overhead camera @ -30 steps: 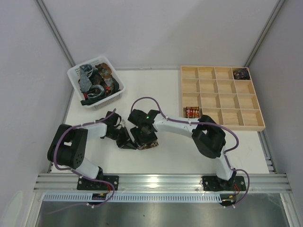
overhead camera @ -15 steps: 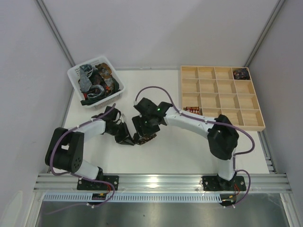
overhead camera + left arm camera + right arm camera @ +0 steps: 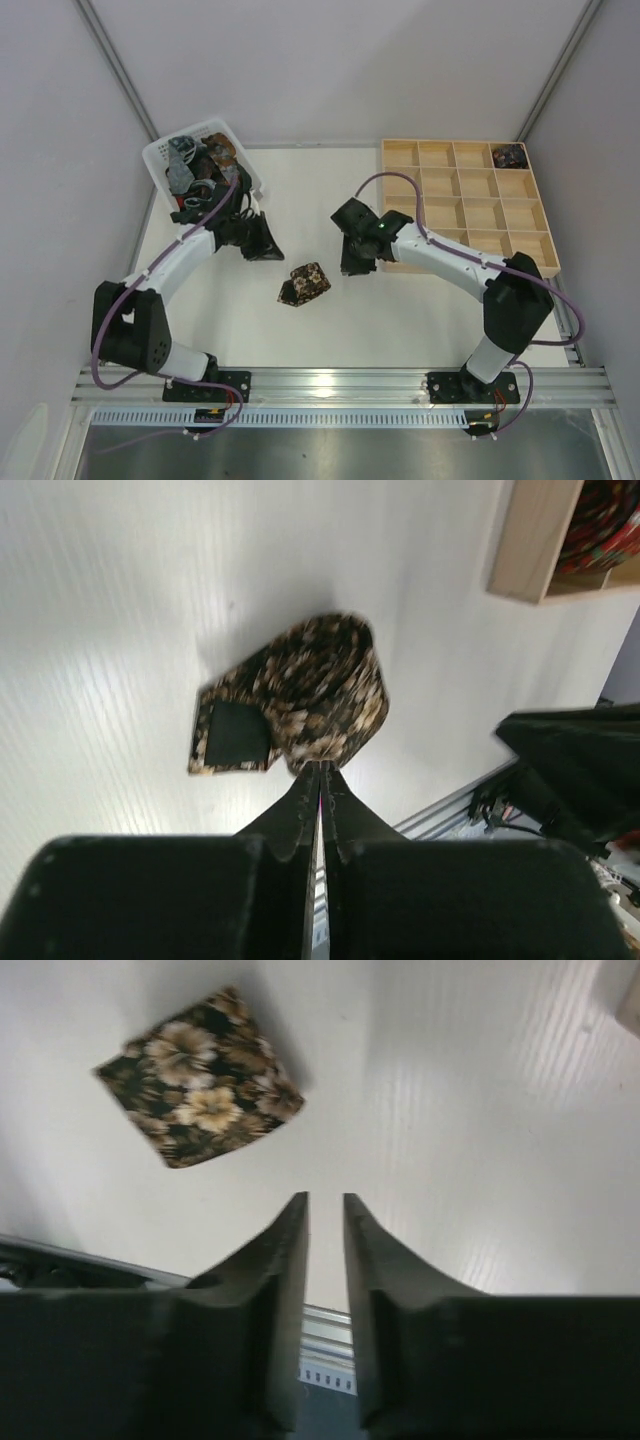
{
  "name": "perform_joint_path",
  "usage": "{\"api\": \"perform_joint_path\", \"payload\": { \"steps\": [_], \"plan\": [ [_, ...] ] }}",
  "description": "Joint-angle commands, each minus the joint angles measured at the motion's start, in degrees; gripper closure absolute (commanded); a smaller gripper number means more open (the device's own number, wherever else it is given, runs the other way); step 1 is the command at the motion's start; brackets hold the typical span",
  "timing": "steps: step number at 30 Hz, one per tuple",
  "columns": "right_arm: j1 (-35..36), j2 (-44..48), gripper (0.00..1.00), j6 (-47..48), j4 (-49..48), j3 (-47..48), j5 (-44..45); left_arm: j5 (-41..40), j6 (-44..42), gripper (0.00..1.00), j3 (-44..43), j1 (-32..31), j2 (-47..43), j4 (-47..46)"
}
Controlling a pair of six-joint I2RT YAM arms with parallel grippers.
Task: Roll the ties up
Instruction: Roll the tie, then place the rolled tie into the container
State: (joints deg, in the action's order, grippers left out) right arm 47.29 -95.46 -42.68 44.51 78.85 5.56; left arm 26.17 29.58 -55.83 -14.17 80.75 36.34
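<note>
A dark brown tie with tan flowers (image 3: 304,283) lies rolled up on the white table, free of both grippers. In the left wrist view the rolled tie (image 3: 300,695) shows a loose flap end at its left, and the right wrist view shows the roll (image 3: 200,1078) at upper left. My left gripper (image 3: 267,244) hangs up and left of it, close to the basket, and its jaws (image 3: 320,772) are shut on nothing. To the right of the roll, my right gripper (image 3: 353,264) holds its jaws (image 3: 325,1200) open by a narrow gap, empty.
A white basket (image 3: 157,156) at the back left holds several loose ties (image 3: 203,172). A wooden compartment tray (image 3: 465,205) stands at the right with a dark rolled tie (image 3: 510,155) in its far corner cell. A red rolled tie (image 3: 602,520) sits in a cell too.
Both grippers have drawn away from the rolled tie, the left toward the basket, the right toward the tray. The roll stays on the table. The right jaws have narrowed.
</note>
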Motion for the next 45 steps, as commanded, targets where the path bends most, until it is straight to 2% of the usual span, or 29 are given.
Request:
{"api": "perform_joint_path", "payload": {
  "steps": [1, 3, 4, 5, 8, 16, 27, 33, 40, 45],
  "plan": [
    [0.35, 0.28, 0.8, -11.35, 0.06, -3.52, 2.44, -2.09, -2.6, 0.94, -6.64, -0.24, 6.84, -2.06],
    [0.52, 0.45, 0.95, -14.87, -2.4, -6.5, 2.35, -3.05, -4.0, 0.94, -10.42, -1.29, 10.11, -2.94],
    [0.7, 0.71, 1.0, -16.89, -3.28, -8.08, 2.09, -3.49, -4.44, 0.94, -11.39, -1.73, 13.17, -3.2],
    [0.79, 1.15, 1.0, -21.79, -6.42, -11.23, 1.82, -3.85, -4.71, 0.94, -13.14, -2.08, 14.6, -3.72],
    [2.54, 1.51, 1.0, -27.7, -11.8, -14.77, 2.78, -4.03, -5.32, 0.94, -15.52, -3.14, 20.38, -4.69],
    [7.12, -5.78, 1.0, -35.62, -15.24, -12.75, 6.31, -7.18, -8.13, 0.94, -20.36, -5.25, 27.97, -4.0],
    [8.7, -10.71, 1.0, -44.24, -20.25, -16.62, 5.78, -4.46, -8.67, 0.95, -18.17, -8.32, 29.11, -4.43],
    [8.96, -13.43, 1.0, -48.73, -22.37, -14.87, 6.83, -2.97, -8.4, 0.96, -15.45, -9.2, 28.76, -4.97],
    [8.79, -17.12, 1.0, -48.56, -21.14, -10.3, 8.15, -2.88, -9.19, 0.98, -12.81, -9.91, 27.18, -4.43],
    [8.18, -15.64, 1.0, -48.91, -23.24, -13.02, 8.5, -1.21, -9.28, 0.99, -12.98, -9.38, 27.62, -4.87]
  ]
}}
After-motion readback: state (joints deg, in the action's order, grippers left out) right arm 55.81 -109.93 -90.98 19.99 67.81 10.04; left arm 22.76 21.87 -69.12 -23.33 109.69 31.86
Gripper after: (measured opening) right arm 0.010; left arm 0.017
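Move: About 11 cm to the left hand's right, 1 cm ahead and 10 cm below, the partly rolled tie lies on the table; from the right hand it is some 13 cm left, 2 cm ahead and 12 cm down. The red roll in the wooden tray stands roughly 13 cm ahead and 14 cm right of the right hand. The white basket is about 30 cm ahead and 18 cm left of the left hand. Closing in on the rolled tie from both sides, the right hand shuts its fingers, sinks about 11 cm while drawing slightly back, then sweeps left against the tie's right corner, turning clockwise some 35 degrees. The left hand, still nearly shut, goes forward and down beyond the tie, edges right, then draws back about 4 cm onto its far edge. ##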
